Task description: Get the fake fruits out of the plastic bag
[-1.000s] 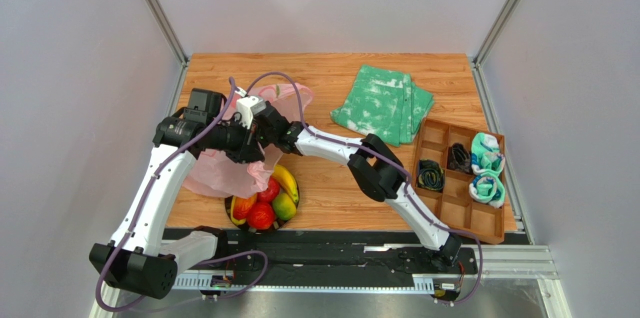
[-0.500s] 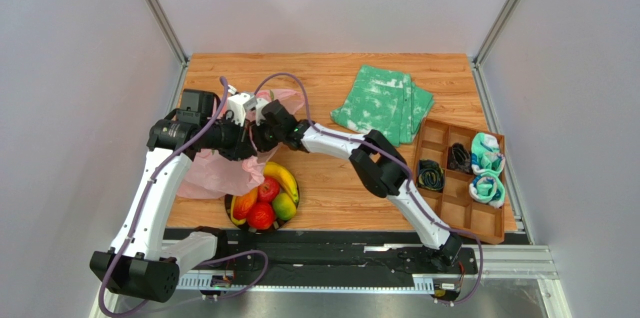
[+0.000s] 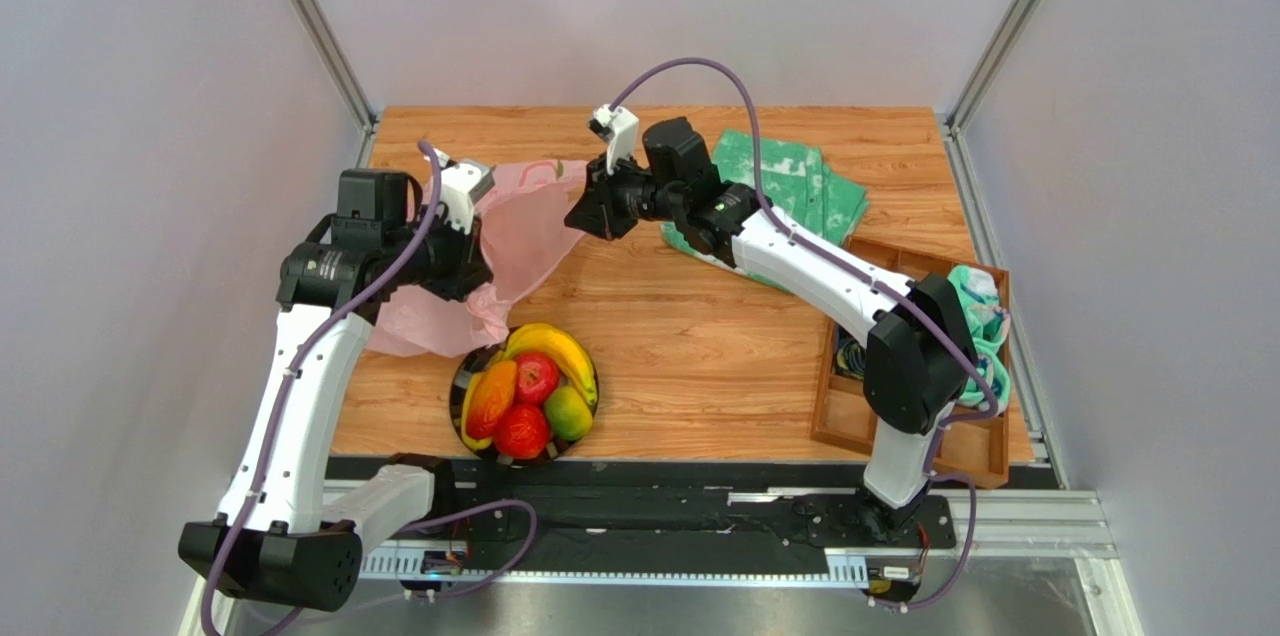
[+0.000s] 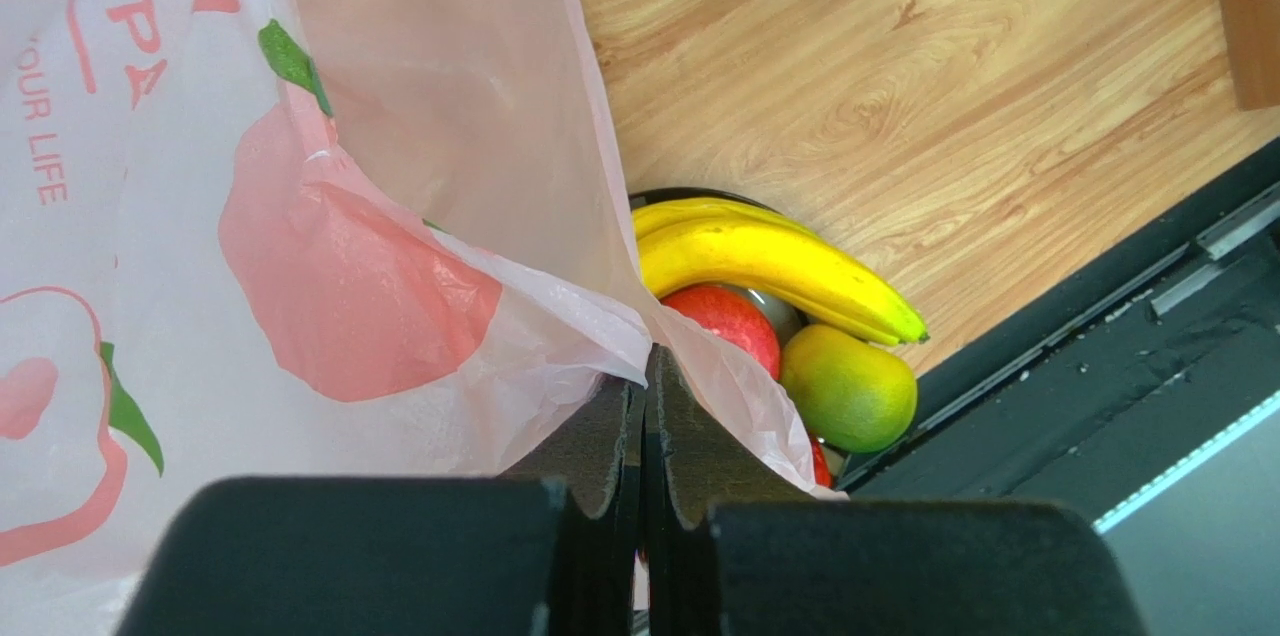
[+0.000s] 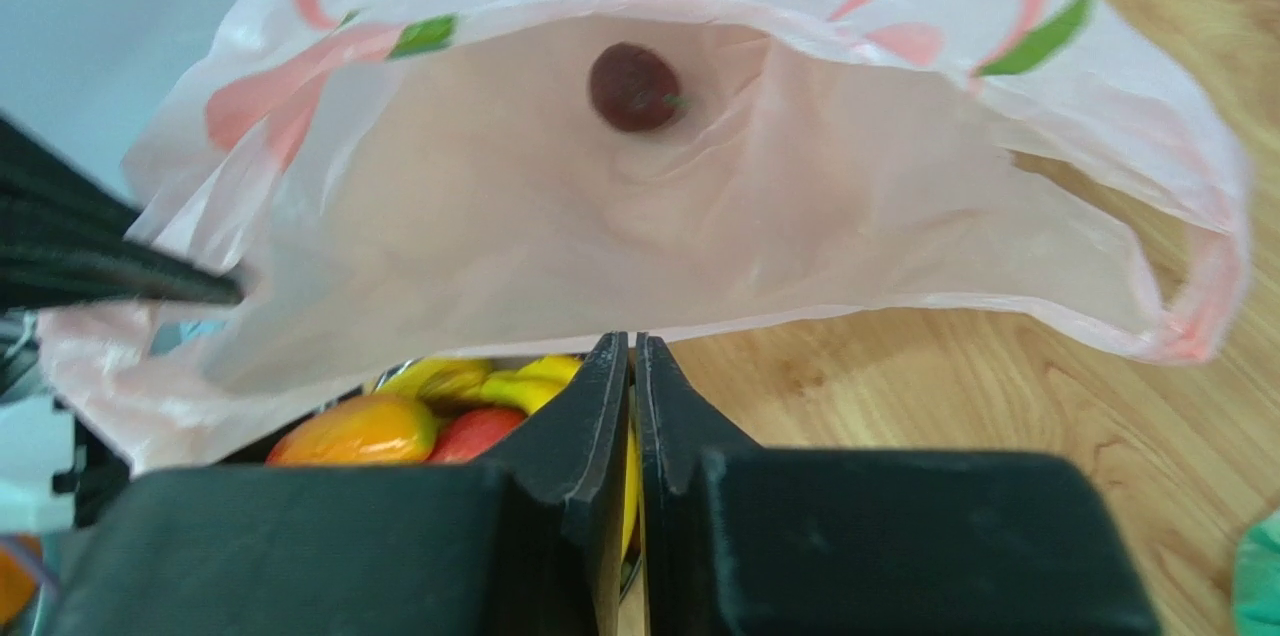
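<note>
The pink plastic bag [image 3: 519, 239] hangs stretched between my two grippers above the table's left side. My left gripper [image 3: 475, 249] is shut on a fold of the bag [image 4: 376, 261]; its jaws are pressed together on the film [image 4: 646, 366]. My right gripper [image 3: 583, 212] is shut on the bag's rim [image 5: 633, 339], holding the mouth open. A dark purple plum [image 5: 633, 84] lies inside the bag. The other fruits [image 3: 529, 393] sit heaped in a black bowl [image 3: 457, 404]: bananas [image 4: 774, 264], a red apple [image 4: 724, 324], and a mango [image 4: 849, 386].
A folded green-and-white cloth [image 3: 769, 204] lies at the back right. A brown compartment tray [image 3: 911, 411] with rolled socks stands along the right edge. The fruit bowl sits near the table's front edge, below the bag.
My right arm has swung up and to the right, pulling the bag's rim toward the back. My left gripper shifted slightly left. The bag now hangs stretched open, clear of the bowl.
</note>
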Robot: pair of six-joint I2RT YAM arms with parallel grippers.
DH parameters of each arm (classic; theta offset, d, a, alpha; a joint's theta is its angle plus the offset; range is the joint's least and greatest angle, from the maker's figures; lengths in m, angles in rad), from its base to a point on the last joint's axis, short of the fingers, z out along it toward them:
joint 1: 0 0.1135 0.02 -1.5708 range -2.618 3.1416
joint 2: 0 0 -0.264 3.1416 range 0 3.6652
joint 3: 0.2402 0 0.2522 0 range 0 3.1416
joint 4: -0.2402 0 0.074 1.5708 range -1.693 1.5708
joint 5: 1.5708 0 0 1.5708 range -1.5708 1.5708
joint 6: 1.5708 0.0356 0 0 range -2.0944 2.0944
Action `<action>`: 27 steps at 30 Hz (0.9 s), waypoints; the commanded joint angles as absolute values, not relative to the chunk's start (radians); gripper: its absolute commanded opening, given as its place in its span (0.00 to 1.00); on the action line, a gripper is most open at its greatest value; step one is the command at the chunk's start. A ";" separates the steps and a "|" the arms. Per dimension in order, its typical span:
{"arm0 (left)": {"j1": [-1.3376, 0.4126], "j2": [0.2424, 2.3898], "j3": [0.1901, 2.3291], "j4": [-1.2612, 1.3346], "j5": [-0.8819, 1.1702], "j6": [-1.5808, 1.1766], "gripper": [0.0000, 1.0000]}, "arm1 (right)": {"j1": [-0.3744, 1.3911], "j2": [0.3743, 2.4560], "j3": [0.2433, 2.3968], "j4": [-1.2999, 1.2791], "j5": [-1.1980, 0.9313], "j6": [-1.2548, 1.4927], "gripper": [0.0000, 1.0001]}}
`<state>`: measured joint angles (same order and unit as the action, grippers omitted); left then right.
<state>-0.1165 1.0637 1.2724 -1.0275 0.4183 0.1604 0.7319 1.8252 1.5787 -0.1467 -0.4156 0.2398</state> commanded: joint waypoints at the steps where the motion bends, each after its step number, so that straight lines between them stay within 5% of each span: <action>1: -0.110 1.037 1.334 -1.005 0.493 0.238 0.00 | 0.756 1.781 1.545 -0.212 -0.486 0.181 0.10; 3: -0.110 1.043 1.362 -1.011 0.575 0.241 0.00 | 0.755 1.770 1.531 -0.219 -0.459 0.169 0.13; 7: -0.112 1.075 1.419 -1.054 0.675 0.244 0.00 | 0.764 1.773 1.519 -0.198 -0.437 0.190 0.41; 10: -0.117 1.045 1.489 -1.113 0.736 0.270 0.00 | 0.793 1.805 1.551 -0.183 -0.420 0.186 0.52; 20: -0.120 0.904 1.307 -1.126 0.568 0.302 0.00 | 0.882 1.996 1.640 -0.153 -0.377 0.215 0.54; 27: -0.114 0.876 1.261 -1.130 0.587 0.276 0.00 | 0.949 2.127 1.715 -0.173 -0.126 0.267 0.74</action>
<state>-0.1173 0.8925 1.2579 -1.1381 0.5632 0.2859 0.9234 2.0804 1.6276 -0.1864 -0.2924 0.2291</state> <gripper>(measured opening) 0.007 0.718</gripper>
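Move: The last fruit, a dark plum, lies in the bag some 14 cm left of the right gripper, 3 cm ahead and 9 cm below it. The bag's open mouth is between them, about 8 cm to that gripper's left and 6 cm lower. The full fruit plate sits roughly 13 cm back, 9 cm left and 21 cm below. From the left gripper, which already pinches the rim, the plum is about 12 cm ahead, 4 cm left, 10 cm below. Keep the rim pinched in the left gripper and hoist it about 8 cm, drifting slightly right, then draw it back some 5 cm while letting it sink most of the way again. Meanwhile open the shut right gripper wide, ease it back, then take it left and steeply down through the mouth towards the plum, some 13 cm lower in all, tipping its fingers further down. ##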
